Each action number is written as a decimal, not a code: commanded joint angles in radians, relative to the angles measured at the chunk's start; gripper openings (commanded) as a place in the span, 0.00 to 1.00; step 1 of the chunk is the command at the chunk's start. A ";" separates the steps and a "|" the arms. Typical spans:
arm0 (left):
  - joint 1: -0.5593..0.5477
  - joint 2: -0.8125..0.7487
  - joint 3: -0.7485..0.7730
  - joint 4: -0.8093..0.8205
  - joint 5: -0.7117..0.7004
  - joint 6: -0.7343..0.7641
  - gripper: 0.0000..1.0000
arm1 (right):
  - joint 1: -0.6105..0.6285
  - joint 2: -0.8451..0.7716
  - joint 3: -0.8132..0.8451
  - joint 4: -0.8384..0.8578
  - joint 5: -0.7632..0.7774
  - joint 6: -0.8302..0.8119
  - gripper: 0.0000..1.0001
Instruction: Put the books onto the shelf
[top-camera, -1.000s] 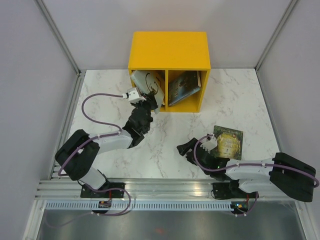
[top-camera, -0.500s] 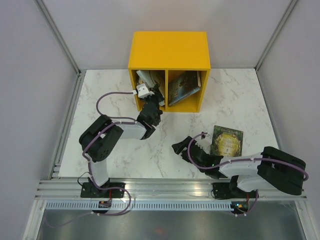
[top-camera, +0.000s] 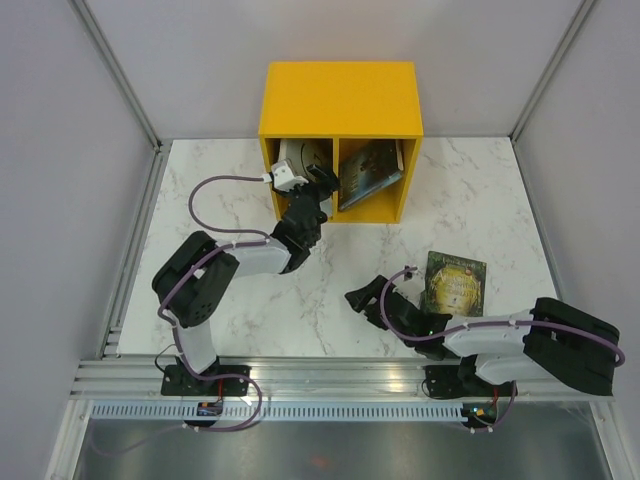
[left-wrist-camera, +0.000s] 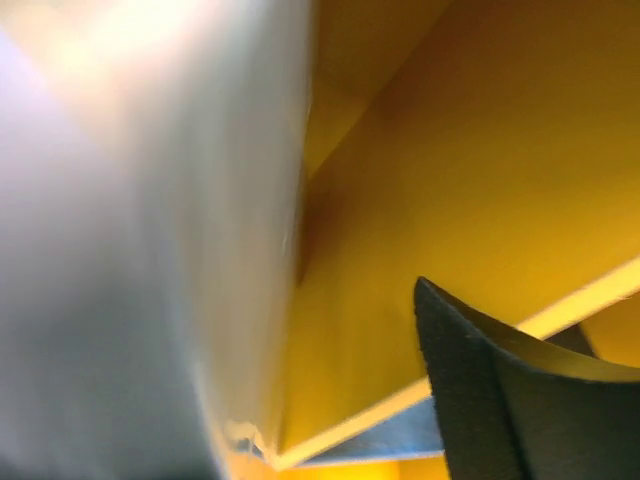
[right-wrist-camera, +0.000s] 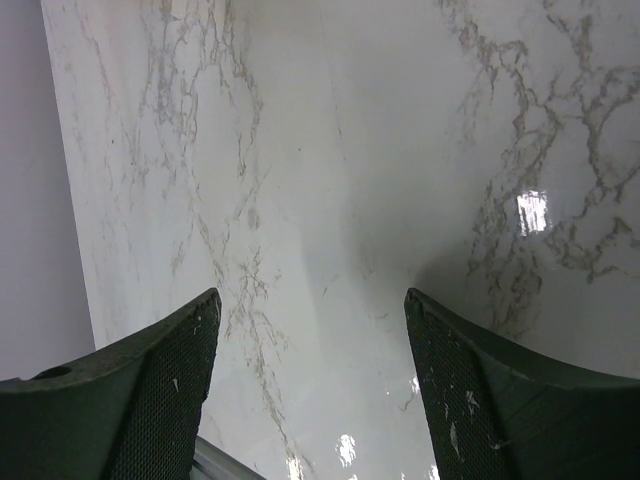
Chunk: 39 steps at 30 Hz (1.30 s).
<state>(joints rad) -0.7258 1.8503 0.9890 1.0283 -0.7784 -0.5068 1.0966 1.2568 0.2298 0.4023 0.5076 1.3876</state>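
The yellow shelf (top-camera: 340, 100) stands at the back of the table with both compartments facing me. A pale book with a dark outline (top-camera: 288, 160) leans in the left compartment. My left gripper (top-camera: 312, 186) is at that compartment's mouth, open. In the left wrist view the book's blurred pale face (left-wrist-camera: 130, 230) fills the left, and one dark finger (left-wrist-camera: 485, 395) stands well apart from it against the yellow inside (left-wrist-camera: 450, 150). A dark teal book (top-camera: 366, 172) leans in the right compartment. A dark green book (top-camera: 455, 283) lies flat on the table. My right gripper (right-wrist-camera: 310, 315) hovers open over bare marble, left of it.
The marble table (top-camera: 200, 200) is fenced by grey walls and a metal rail along the near edge (top-camera: 320, 378). The right arm's body (top-camera: 520, 340) lies low along the front right. The left arm's cable (top-camera: 215, 185) loops over the left side.
My left gripper pushed the pale book deeper into the left compartment, then opened and let it go. The right gripper has barely shifted.
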 joint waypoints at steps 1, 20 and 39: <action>0.025 -0.025 0.021 -0.218 0.089 -0.137 0.90 | 0.003 -0.010 -0.069 -0.253 -0.052 -0.015 0.79; 0.037 -0.344 -0.085 -0.574 0.212 -0.111 1.00 | 0.011 -0.145 0.066 -0.286 -0.054 -0.212 0.67; 0.141 -0.893 -0.256 -0.901 0.304 0.010 1.00 | -0.122 0.352 0.769 -0.303 -0.210 -0.476 0.00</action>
<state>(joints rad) -0.5922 1.0855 0.7643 0.2214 -0.4870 -0.5850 1.0222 1.5856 0.9146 0.1112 0.3401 0.9760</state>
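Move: The grey book, already in the shelf's left compartment, has its middle about 3 cm ahead of the left hand, 4 cm to its left and 9 cm below it; the divider is 3 cm to that hand's right, and the blue book leans beyond it, some 10 cm right and 2 cm ahead. From the right hand the grey book lies roughly 29 cm ahead, 12 cm left and 9 cm higher, while the last dark book lies 22 cm right and 3 cm ahead. The left hand spreads its already parted fingers the rest of the way and backs out of the left compartment, clear of the grey book, first straight back, then swinging left and up as well, ending about 10 cm back and 10 cm left with the fingers tipped down a little more. Meanwhile the right hand eases some 2 cm back and right over the bare table, then shuts its empty fingers and sweeps left, up and forward towards the front of the grey book, finishing about 12 cm left and 8 cm higher than it began and still short of the shelf. ##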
